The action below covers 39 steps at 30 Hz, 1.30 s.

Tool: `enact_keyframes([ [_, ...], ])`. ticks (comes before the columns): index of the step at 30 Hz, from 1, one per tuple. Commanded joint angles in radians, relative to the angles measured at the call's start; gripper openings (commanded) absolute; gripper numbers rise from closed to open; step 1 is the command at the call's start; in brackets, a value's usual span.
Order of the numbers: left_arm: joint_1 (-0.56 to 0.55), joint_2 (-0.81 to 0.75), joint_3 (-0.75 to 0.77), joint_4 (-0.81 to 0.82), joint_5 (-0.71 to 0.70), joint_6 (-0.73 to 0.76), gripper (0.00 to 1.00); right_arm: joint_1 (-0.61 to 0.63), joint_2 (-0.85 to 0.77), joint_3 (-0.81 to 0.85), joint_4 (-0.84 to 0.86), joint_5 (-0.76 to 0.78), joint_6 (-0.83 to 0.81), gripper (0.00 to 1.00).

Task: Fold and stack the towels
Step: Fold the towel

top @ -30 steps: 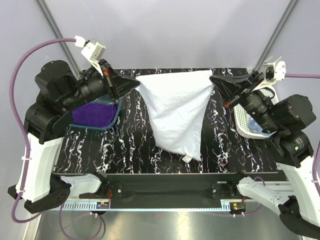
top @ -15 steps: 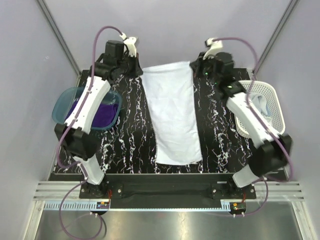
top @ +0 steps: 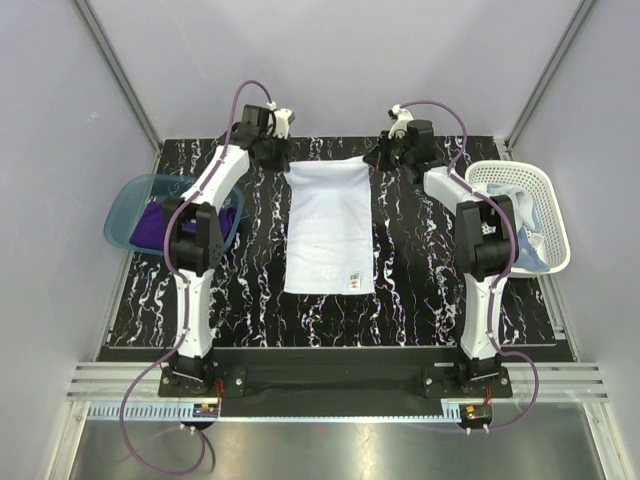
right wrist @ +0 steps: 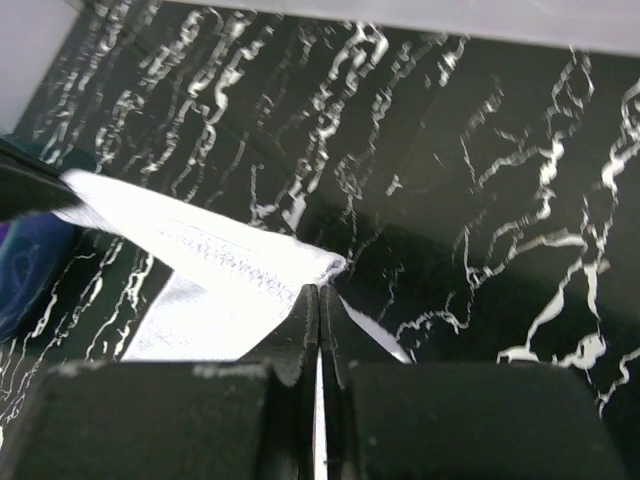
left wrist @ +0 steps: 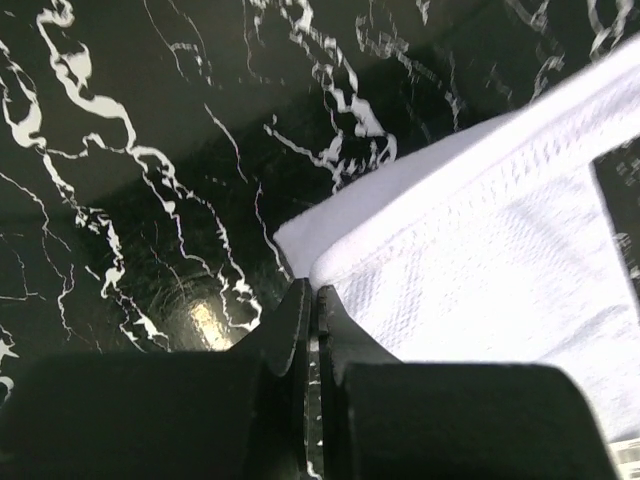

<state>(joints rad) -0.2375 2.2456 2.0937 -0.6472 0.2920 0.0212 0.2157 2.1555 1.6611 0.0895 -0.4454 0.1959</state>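
The white towel (top: 325,225) lies spread flat on the black marbled table (top: 420,290), with a small label near its front right corner. My left gripper (top: 284,162) is shut on its far left corner, the fold pinched at the fingertips in the left wrist view, gripper (left wrist: 312,295), towel (left wrist: 480,260). At the far right corner my right gripper (top: 373,160) is shut on the cloth, gripper (right wrist: 318,293), towel (right wrist: 220,270). The purple towel (top: 150,222) sits in the teal tray (top: 122,205). A light blue towel (top: 522,238) lies in the basket.
The white mesh basket (top: 500,175) stands at the table's right edge and the translucent teal tray at the left edge. Both arms stretch far forward along either side of the white towel. Grey walls close in behind the table's far edge.
Both arms have reached out to the far edge. The white towel, which hung between the raised grippers, now lies flat and square on the table.
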Motion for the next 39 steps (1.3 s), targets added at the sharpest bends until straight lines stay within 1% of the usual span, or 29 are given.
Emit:
enact_keyframes([
  [1, -0.002, -0.150, -0.076, 0.100, -0.007, 0.089, 0.00, 0.002, -0.078, -0.023, 0.134, -0.052, -0.024, 0.00],
  [2, -0.006, -0.165, -0.116, 0.093, -0.023, 0.098, 0.00, 0.002, -0.109, -0.064, 0.135, -0.056, -0.026, 0.00],
  [4, -0.022, -0.198, -0.144, 0.072, -0.053, 0.120, 0.00, 0.002, -0.144, -0.107, 0.124, -0.049, -0.029, 0.00],
  [6, -0.042, -0.242, -0.185, 0.043, -0.089, 0.134, 0.00, 0.002, -0.216, -0.185, 0.119, -0.035, -0.020, 0.00],
  [8, -0.054, -0.309, -0.248, 0.046, -0.126, 0.132, 0.00, 0.002, -0.281, -0.275, 0.124, -0.027, -0.007, 0.00],
  [9, -0.066, -0.329, -0.314, 0.060, -0.135, 0.125, 0.00, 0.002, -0.301, -0.326, 0.116, -0.023, 0.011, 0.00],
  [10, -0.074, -0.351, -0.342, 0.060, -0.146, 0.120, 0.00, 0.002, -0.316, -0.327, 0.109, -0.021, 0.025, 0.00],
  [11, -0.078, -0.366, -0.368, 0.060, -0.165, 0.117, 0.00, 0.002, -0.347, -0.369, 0.101, -0.032, 0.039, 0.00],
  [14, -0.105, -0.423, -0.480, 0.060, -0.174, 0.092, 0.00, 0.028, -0.403, -0.463, 0.099, -0.052, 0.089, 0.00],
  [19, -0.144, -0.526, -0.644, 0.066, -0.191, 0.054, 0.00, 0.074, -0.479, -0.592, 0.030, -0.003, 0.109, 0.00],
  [24, -0.195, -0.578, -0.736, 0.020, -0.231, 0.034, 0.00, 0.108, -0.552, -0.739, 0.007, 0.039, 0.142, 0.00],
  [26, -0.207, -0.607, -0.785, 0.023, -0.217, 0.013, 0.01, 0.126, -0.566, -0.791, -0.005, 0.025, 0.151, 0.05],
  [27, -0.224, -0.616, -0.838, 0.027, -0.214, -0.004, 0.03, 0.135, -0.560, -0.791, -0.078, 0.021, 0.151, 0.08],
  [28, -0.235, -0.623, -0.863, 0.032, -0.215, -0.012, 0.06, 0.149, -0.551, -0.773, -0.142, 0.017, 0.148, 0.09],
  [29, -0.243, -0.630, -0.883, 0.026, -0.229, -0.018, 0.08, 0.163, -0.543, -0.774, -0.180, 0.030, 0.145, 0.10],
  [30, -0.261, -0.630, -0.905, 0.014, -0.235, -0.018, 0.09, 0.174, -0.542, -0.782, -0.226, 0.045, 0.143, 0.13],
  [32, -0.281, -0.633, -0.916, -0.044, -0.254, -0.059, 0.21, 0.200, -0.554, -0.807, -0.267, 0.080, 0.131, 0.18],
  [33, -0.301, -0.639, -0.925, -0.060, -0.270, -0.069, 0.29, 0.200, -0.563, -0.816, -0.302, 0.092, 0.137, 0.22],
  [34, -0.310, -0.647, -0.942, -0.089, -0.287, -0.076, 0.33, 0.200, -0.571, -0.824, -0.321, 0.105, 0.143, 0.24],
  [36, -0.319, -0.678, -0.963, -0.103, -0.324, -0.110, 0.36, 0.200, -0.601, -0.830, -0.370, 0.120, 0.165, 0.27],
  [37, -0.321, -0.688, -0.980, -0.100, -0.333, -0.133, 0.38, 0.200, -0.612, -0.830, -0.385, 0.116, 0.171, 0.33],
  [38, -0.319, -0.699, -0.986, -0.097, -0.358, -0.183, 0.48, 0.200, -0.629, -0.818, -0.399, 0.111, 0.192, 0.36],
  [39, -0.319, -0.707, -0.991, -0.092, -0.375, -0.214, 0.51, 0.200, -0.637, -0.807, -0.421, 0.114, 0.207, 0.38],
])
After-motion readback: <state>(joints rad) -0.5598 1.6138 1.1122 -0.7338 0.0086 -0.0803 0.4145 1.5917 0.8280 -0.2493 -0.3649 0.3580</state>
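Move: The left hand holds the white towel's far left corner and is bound for its near left corner, about 31 cm straight back and some 13 cm below. The right hand holds the far right corner; the near right corner lies roughly 32 cm back, 1 cm right and 13 cm below, with the printed tag 3 cm farther out than that corner and 5 cm left of it. The purple towel lies about 29 cm left of the left hand, 15 cm back, 11 cm lower. Back towards the bases, both hands sweep side by side, carrying the white towel's far edge some 28–30 cm over the part lying on the table towards its near edge. They rise a little at first, the left about 3 cm, then sink, ending 8 to 11 cm lower; the right wrist tips down nearly 40 degrees, the left tilts and rolls less. Near the end both sets of fingers open and let the corners go. ##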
